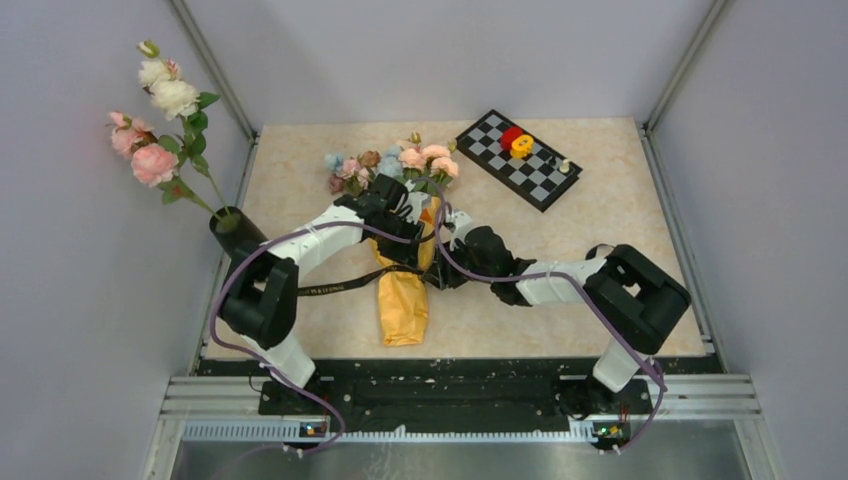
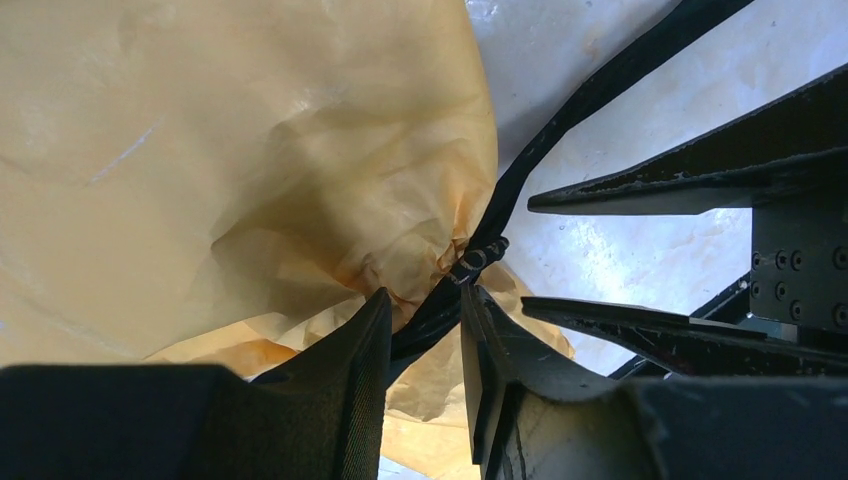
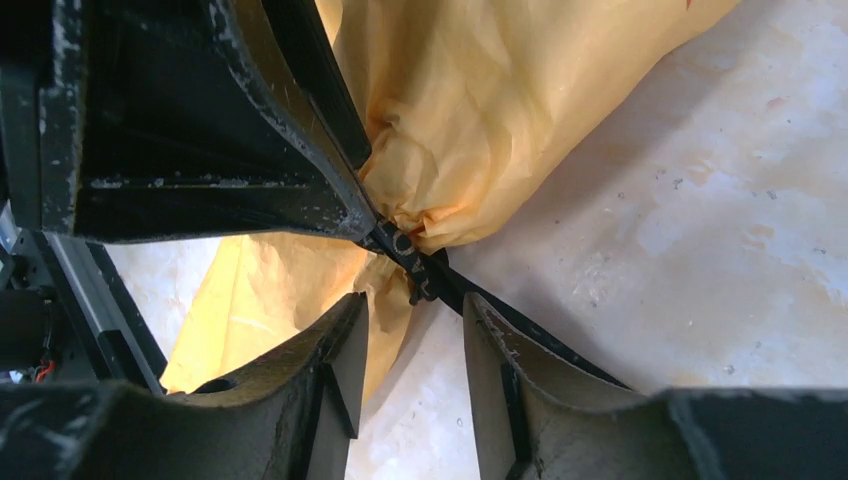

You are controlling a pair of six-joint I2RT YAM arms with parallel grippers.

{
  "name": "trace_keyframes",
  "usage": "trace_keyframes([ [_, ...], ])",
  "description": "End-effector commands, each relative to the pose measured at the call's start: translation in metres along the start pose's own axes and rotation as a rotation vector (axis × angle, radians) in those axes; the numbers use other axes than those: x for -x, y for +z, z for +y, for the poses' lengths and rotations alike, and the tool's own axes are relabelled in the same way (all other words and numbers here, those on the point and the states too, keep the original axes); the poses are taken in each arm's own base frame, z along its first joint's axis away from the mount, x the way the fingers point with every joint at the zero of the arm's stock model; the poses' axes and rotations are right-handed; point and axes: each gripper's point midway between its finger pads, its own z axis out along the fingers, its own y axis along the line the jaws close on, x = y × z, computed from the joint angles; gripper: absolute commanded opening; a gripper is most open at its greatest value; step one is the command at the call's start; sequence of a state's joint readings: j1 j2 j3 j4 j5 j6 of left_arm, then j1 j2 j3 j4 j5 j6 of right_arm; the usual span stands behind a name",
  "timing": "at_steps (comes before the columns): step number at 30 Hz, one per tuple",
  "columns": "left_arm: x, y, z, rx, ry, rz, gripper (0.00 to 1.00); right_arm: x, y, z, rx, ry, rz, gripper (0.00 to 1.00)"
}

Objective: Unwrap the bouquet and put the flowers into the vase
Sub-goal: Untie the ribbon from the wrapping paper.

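Observation:
The bouquet (image 1: pixel 404 300) lies lengthwise mid-table in orange-yellow crinkled paper (image 2: pixel 250 150), its pastel flowers (image 1: pixel 400 160) at the far end. A black ribbon (image 1: pixel 340 286) cinches its neck, and one end trails off to the left. My left gripper (image 2: pixel 428 300) points down at the knot. Its jaws are narrowed, with the ribbon (image 2: pixel 590 95) crossing the gap and paper showing behind. My right gripper (image 3: pixel 412 305) faces it from the right, open, its tips beside the knot (image 3: pixel 410 262), with paper and table showing between them. The black vase (image 1: pixel 238 238) stands at the left edge.
Long-stemmed pink and white roses (image 1: pixel 155 160) rise from the vase and lean left. A checkerboard (image 1: pixel 518 158) with a red and yellow piece lies at the back right. The two grippers crowd each other over the bouquet's neck. Grey walls close off three sides.

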State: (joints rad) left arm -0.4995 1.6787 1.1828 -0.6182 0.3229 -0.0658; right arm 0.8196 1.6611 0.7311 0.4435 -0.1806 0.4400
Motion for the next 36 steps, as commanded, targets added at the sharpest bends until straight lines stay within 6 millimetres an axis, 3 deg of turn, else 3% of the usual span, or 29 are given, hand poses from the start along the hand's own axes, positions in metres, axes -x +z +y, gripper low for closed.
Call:
trace_keyframes([
  [1,0.006,-0.002,-0.006,-0.022,-0.002,-0.001,0.35,0.024,0.009,0.011,0.048,-0.008,-0.065,0.40],
  [7,0.005,0.001,-0.006,-0.025,-0.009,0.009,0.30,0.022,0.014,0.010,0.052,-0.003,-0.059,0.33],
  [18,0.005,0.002,-0.008,-0.039,-0.011,0.012,0.30,0.024,0.022,0.010,0.058,0.003,-0.059,0.21],
  [30,0.006,0.001,-0.008,-0.040,-0.013,0.012,0.01,0.025,0.021,0.010,0.052,0.006,-0.061,0.00],
  [36,0.010,-0.004,-0.005,-0.015,-0.019,-0.010,0.00,0.026,0.014,0.009,0.041,0.010,-0.072,0.00],
])
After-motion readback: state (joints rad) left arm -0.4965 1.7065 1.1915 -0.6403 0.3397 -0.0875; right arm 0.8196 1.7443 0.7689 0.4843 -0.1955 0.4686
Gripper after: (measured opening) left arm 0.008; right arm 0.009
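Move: The ribbon knot sits at the paper's waist, between the two open grippers. It is about 2 cm to the right of the left hand, 1 cm back and 2 cm below, and about 2 cm to the left of the right hand, 1 cm ahead and 2 cm below. From the left hand, the flower heads lie some 18 cm ahead and 2 cm left, the paper's foot about 9 cm back and level sideways. Both hands pinch the black ribbon right at the knot, left fingers on its left side and right fingers on its right, each shutting fully from a bit under half open. The right hand first eases about 1 cm left and 1 cm down onto the knot, a touch forward. The left sinks barely half a centimetre, drawing back as much, then holds its place as it closes. ##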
